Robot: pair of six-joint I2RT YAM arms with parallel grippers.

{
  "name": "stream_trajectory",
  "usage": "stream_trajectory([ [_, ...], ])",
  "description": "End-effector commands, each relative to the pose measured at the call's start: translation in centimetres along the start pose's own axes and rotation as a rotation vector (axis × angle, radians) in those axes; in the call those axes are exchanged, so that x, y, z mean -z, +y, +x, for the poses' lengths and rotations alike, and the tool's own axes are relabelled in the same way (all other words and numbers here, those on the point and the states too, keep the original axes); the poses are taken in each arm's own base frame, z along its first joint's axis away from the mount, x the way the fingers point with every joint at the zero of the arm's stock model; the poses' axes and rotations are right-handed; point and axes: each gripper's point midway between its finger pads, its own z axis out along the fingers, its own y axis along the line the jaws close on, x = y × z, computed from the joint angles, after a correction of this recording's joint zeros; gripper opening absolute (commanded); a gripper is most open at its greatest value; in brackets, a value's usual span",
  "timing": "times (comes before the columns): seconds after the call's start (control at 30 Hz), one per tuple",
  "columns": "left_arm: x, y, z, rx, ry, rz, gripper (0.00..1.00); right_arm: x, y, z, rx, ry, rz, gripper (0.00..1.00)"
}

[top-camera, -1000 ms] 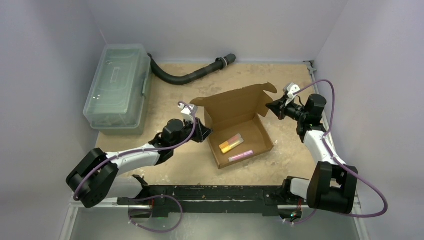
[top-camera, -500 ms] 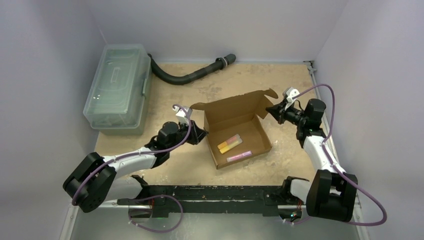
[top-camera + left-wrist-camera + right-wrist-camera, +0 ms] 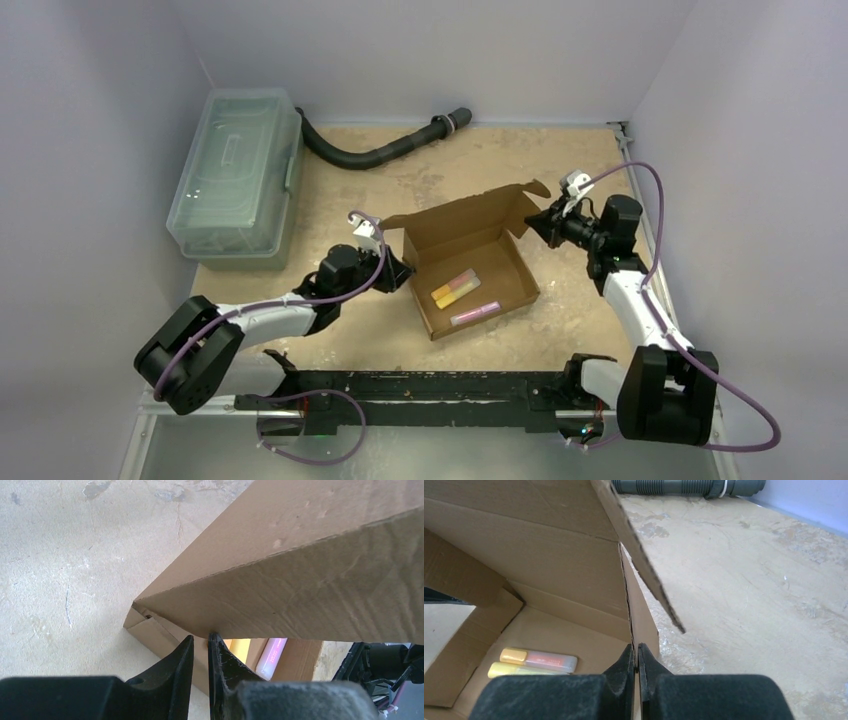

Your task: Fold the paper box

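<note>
The paper box point(image 3: 505, 272), brown corrugated cardboard, sits mid-table with its lid flap point(image 3: 465, 212) raised at the back. Inside lie two yellow-orange markers point(image 3: 455, 287) and a pink one point(image 3: 475, 312). My left gripper point(image 3: 400, 268) is shut on the box's left wall. In the left wrist view the left gripper point(image 3: 201, 639) has thin cardboard between its fingers under the overhanging lid point(image 3: 300, 580). My right gripper point(image 3: 535, 225) pinches the side flap at the lid's right end. In the right wrist view the right gripper point(image 3: 635, 647) is shut on that flap edge, with the markers point(image 3: 539, 660) to its left.
A clear plastic lidded bin point(image 3: 238, 170) stands at the back left. A black corrugated hose point(image 3: 380, 150) lies along the back, and a black rail point(image 3: 420, 390) runs along the near edge. Walls close in on both sides.
The box has slid a little left with both grippers holding it. The lid flap has come down slightly over the box.
</note>
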Motion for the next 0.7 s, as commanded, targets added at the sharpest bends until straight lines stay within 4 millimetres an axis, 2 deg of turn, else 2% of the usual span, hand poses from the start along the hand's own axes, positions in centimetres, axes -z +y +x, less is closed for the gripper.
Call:
stream_trajectory([
  [0.0, -0.2, -0.5, -1.0, 0.001, -0.04, 0.034, 0.15, 0.0, 0.8, -0.9, -0.075, 0.021, 0.0, 0.06],
  [0.4, -0.1, -0.1, -0.9, 0.004, -0.043, 0.031, 0.15, -0.5, 2.1, -1.1, -0.047, 0.022, -0.057, 0.31],
  [0.53, -0.1, -0.1, -0.9, 0.004, -0.042, 0.034, 0.15, -0.8, 1.5, -2.0, -0.06, -0.01, -0.029, 0.32],
  [0.67, -0.1, -0.1, -0.9, 0.005, -0.042, 0.035, 0.14, -1.1, 0.9, -3.3, -0.064, -0.048, -0.011, 0.27],
])
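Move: The right side flap of the box is right at the right hand's shut fingertips, with its middle about 3 cm ahead, 2 cm left and 2 cm higher. From that hand, the middle of the raised lid panel is some 12 cm left and 1 cm ahead, and the orange and yellow markers lie about 14 cm back, 13 cm left and 16 cm below. From the left hand the right side flap is roughly 10 cm ahead, 20 cm to the right and 8 cm higher. Leftward by just over 1 cm, the right hand eases in at the near lower corner of the right side flap, dips a touch back before edging forward again, and tips about 5 degrees down. Its shut fingers open to roughly a third, straddling the flap's edge without pinching it. The left hand stays in place at the left side flap, its fingers barely open. ##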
